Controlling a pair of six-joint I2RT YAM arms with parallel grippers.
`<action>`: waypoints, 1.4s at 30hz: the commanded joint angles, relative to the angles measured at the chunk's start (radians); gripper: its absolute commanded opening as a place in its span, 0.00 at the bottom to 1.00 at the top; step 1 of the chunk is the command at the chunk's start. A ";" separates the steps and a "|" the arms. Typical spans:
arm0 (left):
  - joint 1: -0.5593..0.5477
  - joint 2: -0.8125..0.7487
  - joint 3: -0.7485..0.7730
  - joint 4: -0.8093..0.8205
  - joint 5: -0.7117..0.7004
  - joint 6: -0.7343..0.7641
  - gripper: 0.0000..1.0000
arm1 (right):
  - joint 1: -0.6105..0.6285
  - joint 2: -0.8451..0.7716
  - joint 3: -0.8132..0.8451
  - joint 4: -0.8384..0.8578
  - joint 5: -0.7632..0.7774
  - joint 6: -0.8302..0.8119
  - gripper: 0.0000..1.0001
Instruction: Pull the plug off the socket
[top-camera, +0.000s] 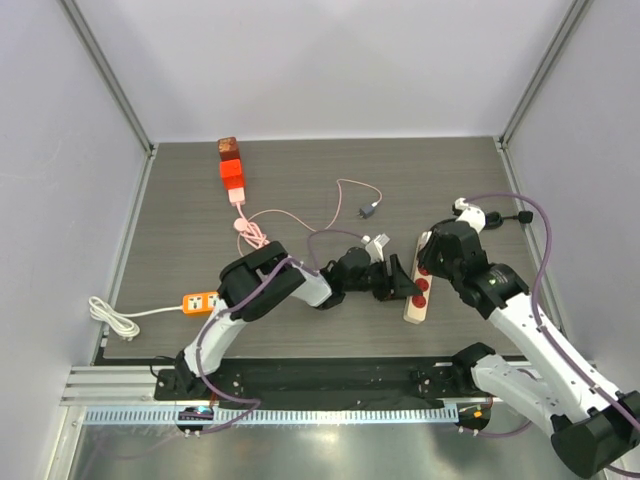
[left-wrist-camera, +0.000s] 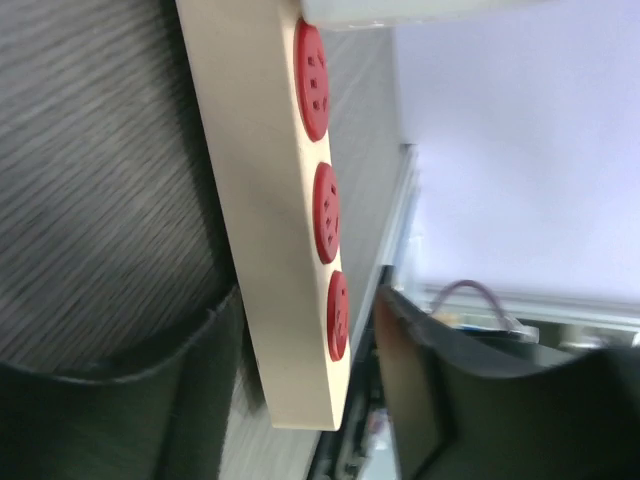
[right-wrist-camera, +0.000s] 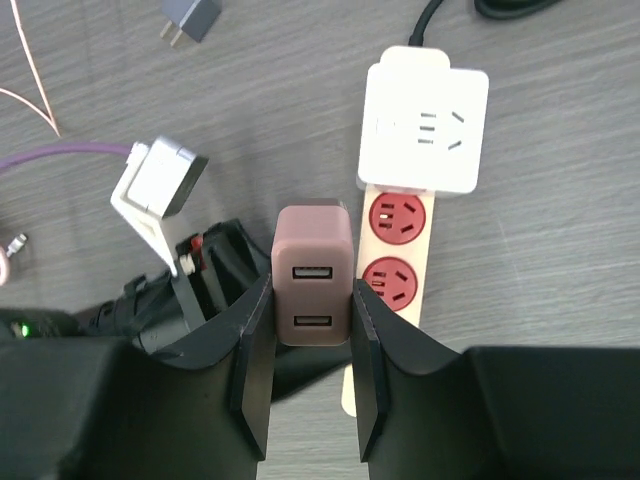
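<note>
A cream power strip (top-camera: 418, 290) with red sockets lies on the dark table. In the right wrist view a brownish-pink plug (right-wrist-camera: 312, 280) with two USB ports sits between my right gripper's (right-wrist-camera: 310, 335) fingers, which are shut on it. The plug is off the power strip (right-wrist-camera: 398, 250), to the left of its red sockets. My left gripper (left-wrist-camera: 305, 345) straddles the strip's near end (left-wrist-camera: 270, 250), open, with a gap showing beside one finger (left-wrist-camera: 410, 400). From above, the left gripper (top-camera: 395, 280) sits just left of the strip and the right gripper (top-camera: 440, 250) over its far end.
A white adapter (right-wrist-camera: 425, 125) is plugged into the strip's far end. A small grey charger (top-camera: 369, 211) on a thin pink cable (top-camera: 260, 230) lies mid-table. Red and orange blocks (top-camera: 231, 170) stand at the back. An orange socket (top-camera: 200, 301) with a white cord lies at left.
</note>
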 joint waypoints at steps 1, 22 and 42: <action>-0.004 -0.066 -0.059 -0.259 -0.115 0.230 0.68 | -0.001 0.022 0.084 -0.009 0.047 -0.036 0.01; 0.075 -0.830 -0.575 -0.409 -0.799 0.482 0.79 | 0.004 0.526 0.168 0.376 -0.379 -0.042 0.12; 0.075 -0.810 -0.563 -0.422 -0.826 0.490 0.78 | -0.039 0.909 0.392 0.484 -0.415 -0.173 0.81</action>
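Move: The right hand, plug already held and clear of the socket strip, is bound for a bare spot of table about 14 cm ahead, 14 cm to its left and 11 cm below. The grey plug stands some 7 cm beyond that spot and 2 cm to its right; the white adapter is roughly 9 cm ahead of the right hand, 4 cm right and 10 cm below. From the left hand, whose fingers straddle the socket strip, that spot lies about 14 cm ahead and 14 cm left. Forward and left, about 14 cm each way, the right hand carries the plug off the strip towards the grey plug, sinking some 10 cm and swinging counter-clockwise, then opens and lets go at the table. Meanwhile the left hand spreads its fingers further, comes off the strip and backs away left, slightly forward, its fingers swinging round counter-clockwise. ##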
